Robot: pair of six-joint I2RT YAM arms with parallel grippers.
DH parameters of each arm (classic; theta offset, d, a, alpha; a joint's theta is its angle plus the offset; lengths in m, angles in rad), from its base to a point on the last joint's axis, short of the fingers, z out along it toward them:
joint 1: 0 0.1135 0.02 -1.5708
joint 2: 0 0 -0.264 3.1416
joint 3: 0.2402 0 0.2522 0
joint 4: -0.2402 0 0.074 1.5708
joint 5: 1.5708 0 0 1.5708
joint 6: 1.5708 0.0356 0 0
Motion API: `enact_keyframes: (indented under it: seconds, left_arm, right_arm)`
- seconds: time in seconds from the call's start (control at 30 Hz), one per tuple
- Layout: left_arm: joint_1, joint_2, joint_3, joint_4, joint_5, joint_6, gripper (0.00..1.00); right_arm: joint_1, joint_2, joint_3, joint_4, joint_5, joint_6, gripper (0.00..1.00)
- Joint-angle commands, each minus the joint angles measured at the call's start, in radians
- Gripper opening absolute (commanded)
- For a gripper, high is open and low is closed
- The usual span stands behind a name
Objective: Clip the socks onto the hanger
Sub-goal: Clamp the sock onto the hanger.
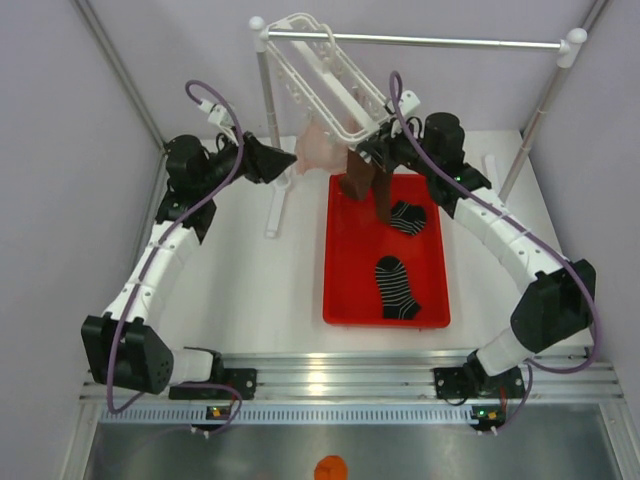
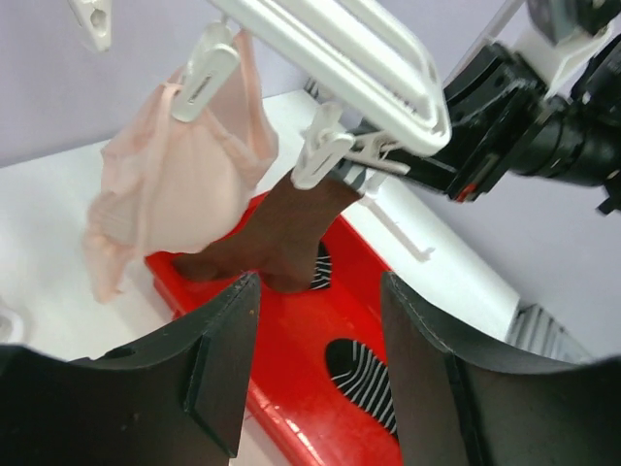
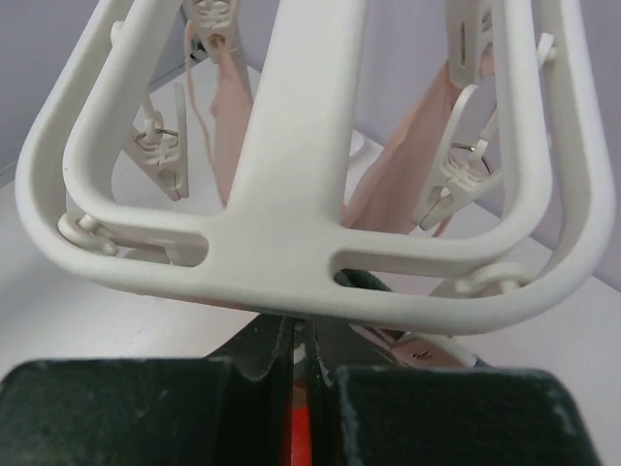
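The white lattice hanger (image 1: 318, 75) hangs tilted from the crossbar, and my right gripper (image 1: 377, 142) is shut just below its near edge (image 3: 301, 228). Two dark brown socks (image 1: 366, 185) dangle from its pegs over the red tray; in the left wrist view a brown sock (image 2: 281, 233) hangs from a white peg (image 2: 320, 150). Two black striped socks (image 1: 408, 217) (image 1: 397, 287) lie in the tray. My left gripper (image 1: 288, 160) stands open and empty just left of the hanging socks, its fingers (image 2: 228, 359) framing the tray and a striped sock (image 2: 367, 377).
A pale pink fabric item (image 1: 316, 150) (image 2: 175, 184) is pegged on the hanger's left side. The red tray (image 1: 345, 290) sits at the table's centre right. The stand's metal crossbar (image 1: 450, 42) spans the back, with grey posts and a foot (image 1: 275, 205) on the table.
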Motion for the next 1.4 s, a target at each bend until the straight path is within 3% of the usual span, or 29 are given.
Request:
enact_keyframes:
  seconds: [0.0, 0.23, 0.57, 1.37]
  left_arm:
    - [-0.017, 0.028, 0.043, 0.06, 0.054, 0.191, 0.57]
    - [-0.07, 0.088, 0.102, 0.117, 0.184, 0.363, 0.59]
    - [-0.169, 0.172, 0.178, 0.12, 0.201, 0.594, 0.6]
    - [-0.179, 0.254, 0.217, 0.151, 0.091, 0.696, 0.56]
  right_arm:
    - [-0.038, -0.051, -0.006, 0.024, -0.017, -0.018, 0.0]
    - [-0.05, -0.056, -0.004, 0.025, -0.033, -0.026, 0.0]
    - [-0.057, -0.05, 0.014, 0.021, -0.059, -0.033, 0.0]
    - [-0.066, -0.047, 0.019, 0.021, -0.126, -0.038, 0.0]
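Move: The empty clip under the hanger's near-left corner is about 12 cm to the left hand's right, 4 cm ahead and 2 cm above. The brown sock's striped cuff, pinched in the right fingers, is some 16 cm right and 3 cm ahead; the pink bag hangs about 7 cm right, 3 cm ahead and 5 cm below. From the right hand, the clip is roughly 5 cm left, level fore and aft, and 1 cm above. Rolling some 35 degrees, the open left hand goes about 8 cm right, then 3 forward, towards the clip. ##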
